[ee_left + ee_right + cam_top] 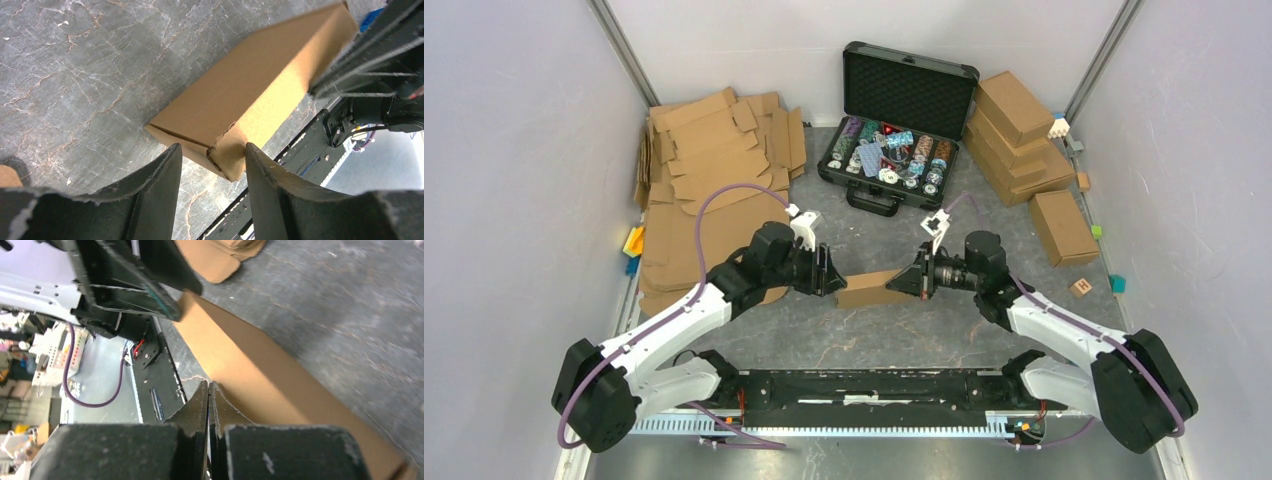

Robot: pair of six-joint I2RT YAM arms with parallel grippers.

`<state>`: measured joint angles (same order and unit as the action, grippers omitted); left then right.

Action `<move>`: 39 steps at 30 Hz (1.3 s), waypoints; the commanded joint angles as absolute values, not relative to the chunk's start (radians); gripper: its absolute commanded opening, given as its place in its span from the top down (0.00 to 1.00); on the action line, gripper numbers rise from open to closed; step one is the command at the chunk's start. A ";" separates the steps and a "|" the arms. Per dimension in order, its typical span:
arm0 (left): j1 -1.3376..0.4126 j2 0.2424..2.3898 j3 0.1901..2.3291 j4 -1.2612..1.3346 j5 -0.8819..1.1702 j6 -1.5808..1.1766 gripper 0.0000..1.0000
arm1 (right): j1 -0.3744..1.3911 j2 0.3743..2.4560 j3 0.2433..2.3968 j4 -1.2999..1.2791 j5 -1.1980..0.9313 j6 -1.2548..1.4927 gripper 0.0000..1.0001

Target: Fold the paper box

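Observation:
The paper box is a closed, shallow brown cardboard box lying lengthwise between my two grippers at the table's middle. My left gripper is at its left end. In the left wrist view that end corner of the box sits between the fingers of the left gripper, which close on it from both sides. My right gripper is at the box's right end. In the right wrist view the right gripper is shut, fingers pressed together with nothing between them, tips at the box's near edge.
A pile of flat cardboard blanks fills the back left. An open black case of poker chips stands at the back centre. Finished brown boxes are stacked at the back right, with one more in front. Small blocks lie along the right wall.

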<state>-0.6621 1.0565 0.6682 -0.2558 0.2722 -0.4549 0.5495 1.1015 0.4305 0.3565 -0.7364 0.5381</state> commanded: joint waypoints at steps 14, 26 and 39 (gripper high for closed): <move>-0.660 1.071 0.659 -0.287 0.228 -0.400 0.44 | 0.452 1.086 0.576 0.427 -0.798 0.685 1.00; -0.658 1.074 0.663 -0.302 0.210 -0.393 0.44 | 0.379 1.418 0.419 0.874 -0.956 0.920 1.00; -0.659 1.078 0.650 -0.289 0.210 -0.394 0.44 | 0.358 1.371 0.568 0.501 -0.891 0.718 1.00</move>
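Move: The box stands on its long edge, its middle about 7 cm below the right hand, 1 cm ahead and 1 cm to its left; from the left hand, at its left end, that middle lies some 8 cm to the right, 1 cm ahead and 5 cm below. The chip case is roughly 27 cm straight ahead of the right hand and 12 cm below; the cardboard sheets lie about 35 cm to that hand's left, 16 cm ahead, 14 cm below. Down and up in quick pats goes the right hand, fingers shut: it dips about 2 cm at the box's top, drifting right, springs up some 9 cm, drops about 8 cm again a little farther forward, then lifts some 4 cm, ending about 6 cm ahead of its start. The left hand stays put, its half-open fingers still at the box's upper left corner. ##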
